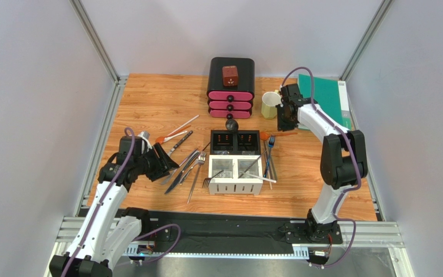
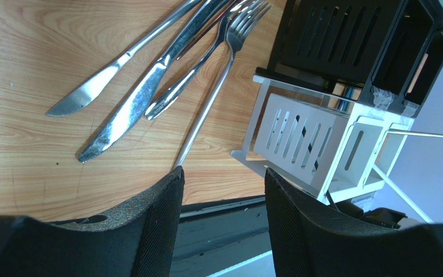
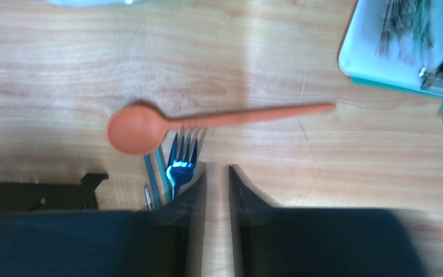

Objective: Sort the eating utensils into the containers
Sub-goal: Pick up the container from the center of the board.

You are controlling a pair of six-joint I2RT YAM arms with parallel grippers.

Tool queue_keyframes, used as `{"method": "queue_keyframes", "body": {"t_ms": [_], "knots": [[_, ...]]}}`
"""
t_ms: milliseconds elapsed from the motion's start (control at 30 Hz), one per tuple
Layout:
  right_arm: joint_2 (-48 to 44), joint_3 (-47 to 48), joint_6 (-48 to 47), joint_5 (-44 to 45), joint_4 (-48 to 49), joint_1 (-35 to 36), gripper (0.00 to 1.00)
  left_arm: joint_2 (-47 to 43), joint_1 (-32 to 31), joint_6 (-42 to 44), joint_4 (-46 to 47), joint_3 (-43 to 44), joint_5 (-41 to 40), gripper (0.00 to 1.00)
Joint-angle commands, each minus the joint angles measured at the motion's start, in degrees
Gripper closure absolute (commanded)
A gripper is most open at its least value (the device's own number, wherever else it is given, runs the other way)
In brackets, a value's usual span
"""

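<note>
Several silver knives [image 1: 179, 173] and forks [image 2: 218, 86] lie on the wood left of the four-compartment caddy [image 1: 235, 183], whose white slotted side [image 2: 304, 138] shows in the left wrist view. My left gripper [image 1: 163, 160] [image 2: 224, 179] hovers open beside them, nothing between its fingers. An orange plastic spoon [image 3: 148, 124] lies across the wood ahead of my right gripper [image 3: 217, 170] [image 1: 284, 121], with a blue-lit fork [image 3: 182, 161] just left of the fingertips. The right jaws stand a narrow gap apart over bare wood, holding nothing. A few utensils stand in the white compartments.
A black-and-pink drawer box [image 1: 231, 86] stands at the back centre, with a pale green mug [image 1: 270, 105] next to it. A green book [image 1: 325, 98] lies at the back right. A black spoon [image 1: 231, 124] stands in the caddy's black compartments, and another orange spoon [image 1: 163, 139] lies behind the caddy and to its left.
</note>
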Motion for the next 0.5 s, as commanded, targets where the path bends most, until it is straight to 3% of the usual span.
{"method": "queue_keyframes", "body": {"t_ms": [0, 233, 467], "knots": [[7.31, 8.80, 1.22, 4.70, -3.15, 0.47, 1.00, -1.26, -0.29, 0.71, 1.11, 1.62, 0.73, 0.40], [14.35, 15.05, 1.66, 6.81, -3.69, 0.29, 1.00, -3.11, -0.29, 0.62, -0.82, 2.06, -0.32, 0.40], [18.23, 18.22, 2.45, 10.59, -10.35, 0.12, 1.00, -3.64, -0.29, 0.35, -1.35, 1.71, -0.67, 0.40]]}}
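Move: The container, the pale green mug, stands about 8 cm ahead of my right hand and 5 cm to its left, its middle roughly 3 cm lower. The orange spoon lies crosswise almost straight below me, some 7 cm down, with the blue fork's middle about 9 cm back and 4 cm left. The green folder's middle is roughly 13 cm ahead and 18 cm right. From my left hand the mug is about 28 cm ahead, 39 cm right. I take my right hand forward about 5 cm off the spot above the spoon, shutting my part-open fingers on nothing, then sink nearly 4 cm while the last of the reach goes on. That brings the closed fingertips down close by the mug's right, near side, with only a small tilt of the wrist. ##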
